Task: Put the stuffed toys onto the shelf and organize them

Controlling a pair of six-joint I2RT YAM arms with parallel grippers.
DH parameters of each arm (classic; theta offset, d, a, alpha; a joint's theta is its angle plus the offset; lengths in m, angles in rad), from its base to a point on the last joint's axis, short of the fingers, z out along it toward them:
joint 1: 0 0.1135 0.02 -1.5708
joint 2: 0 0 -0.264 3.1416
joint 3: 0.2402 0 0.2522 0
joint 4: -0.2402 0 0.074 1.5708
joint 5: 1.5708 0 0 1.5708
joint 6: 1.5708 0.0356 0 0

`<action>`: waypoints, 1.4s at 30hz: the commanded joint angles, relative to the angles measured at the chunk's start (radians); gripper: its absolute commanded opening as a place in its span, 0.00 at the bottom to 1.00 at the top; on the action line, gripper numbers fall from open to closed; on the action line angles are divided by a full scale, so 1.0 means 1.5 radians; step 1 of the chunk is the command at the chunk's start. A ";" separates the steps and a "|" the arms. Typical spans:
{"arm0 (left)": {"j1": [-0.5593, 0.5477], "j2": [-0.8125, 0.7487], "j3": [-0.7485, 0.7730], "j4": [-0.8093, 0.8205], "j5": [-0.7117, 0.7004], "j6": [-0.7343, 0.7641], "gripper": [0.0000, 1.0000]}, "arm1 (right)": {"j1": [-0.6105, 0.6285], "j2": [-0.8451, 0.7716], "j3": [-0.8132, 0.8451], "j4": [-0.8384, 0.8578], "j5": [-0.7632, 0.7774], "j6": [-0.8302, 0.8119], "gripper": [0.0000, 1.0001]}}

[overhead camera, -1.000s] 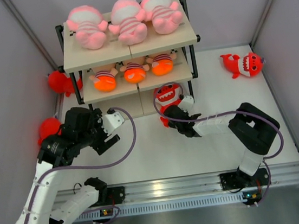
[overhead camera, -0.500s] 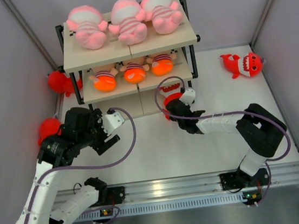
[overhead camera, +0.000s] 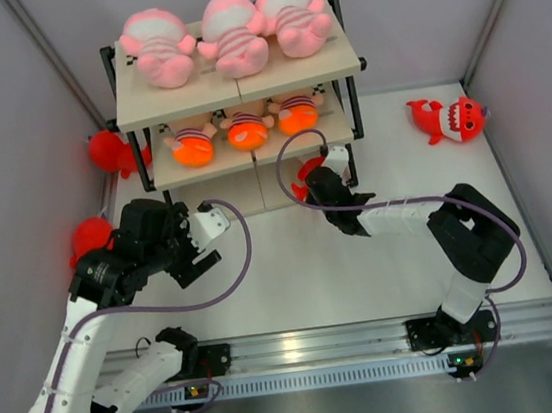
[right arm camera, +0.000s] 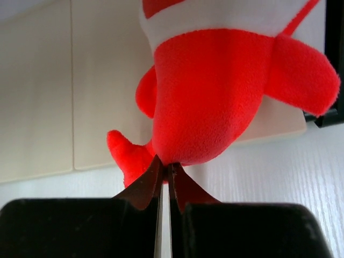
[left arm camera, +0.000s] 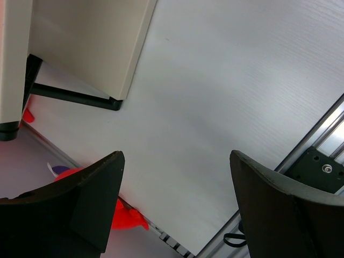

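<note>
The shelf [overhead camera: 138,108] stands at the back left. Three pale-pink striped stuffed toys [overhead camera: 232,36] lie on its top board, and three orange-lit ones [overhead camera: 246,129] sit on the middle board. A red shark [overhead camera: 307,170] is at the front of the bottom tier, partly under the middle board. My right gripper [overhead camera: 325,175] is shut, its tips [right arm camera: 167,165] pressed against the underside of that shark [right arm camera: 209,97]; whether fabric is pinched I cannot tell. My left gripper [overhead camera: 200,246] hangs open over bare floor [left arm camera: 177,161], holding nothing.
Another red shark [overhead camera: 452,119] lies on the floor at the far right. Two red toys sit by the left wall, one behind the shelf leg [overhead camera: 108,150] and one beside my left arm [overhead camera: 88,235]. The aluminium rail [overhead camera: 373,341] runs along the near edge.
My right gripper has closed fully and reached toward the shelf, and the red shark has moved farther into the bottom tier. The left arm has not moved.
</note>
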 commanded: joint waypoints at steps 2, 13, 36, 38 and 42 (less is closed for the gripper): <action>0.003 -0.008 0.004 -0.005 0.002 0.003 0.86 | -0.010 -0.014 0.002 0.136 -0.078 -0.081 0.00; 0.003 -0.009 0.001 -0.008 0.005 0.005 0.86 | -0.009 -0.045 -0.061 0.176 -0.170 -0.116 0.00; 0.003 -0.011 0.001 -0.012 0.007 0.006 0.86 | -0.040 -0.041 0.000 0.049 -0.079 -0.160 0.68; 0.004 -0.010 -0.001 -0.012 0.007 0.006 0.86 | -0.039 -0.067 -0.015 0.049 -0.080 -0.163 0.70; 0.003 -0.011 -0.003 -0.013 0.001 0.008 0.86 | -0.034 -0.159 -0.031 -0.001 -0.102 -0.187 0.74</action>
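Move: The shark toy's lower body is against the right hand's shut fingertips. The toy's middle is about 7 cm ahead, 2 cm to the right and 3 cm above them, on the bottom shelf. The shelf's right-hand post is some 10 cm right and 3 cm ahead, at about hand height. The nearest orange toy is one shelf up, about 10 cm ahead, 3 cm left and 17 cm higher. From the left hand, the shark is roughly 26 cm ahead, 27 cm right and 12 cm below. Swinging left and then back, about 2.5 cm each way, the right hand starts with its shut fingertips against the shark's lower body and turns some 15 degrees counter-clockwise. It goes forward again about 2.5 cm towards the shelf, opens its fingers wide, then slides about 3 cm right and lifts slightly, clear of the toy. ##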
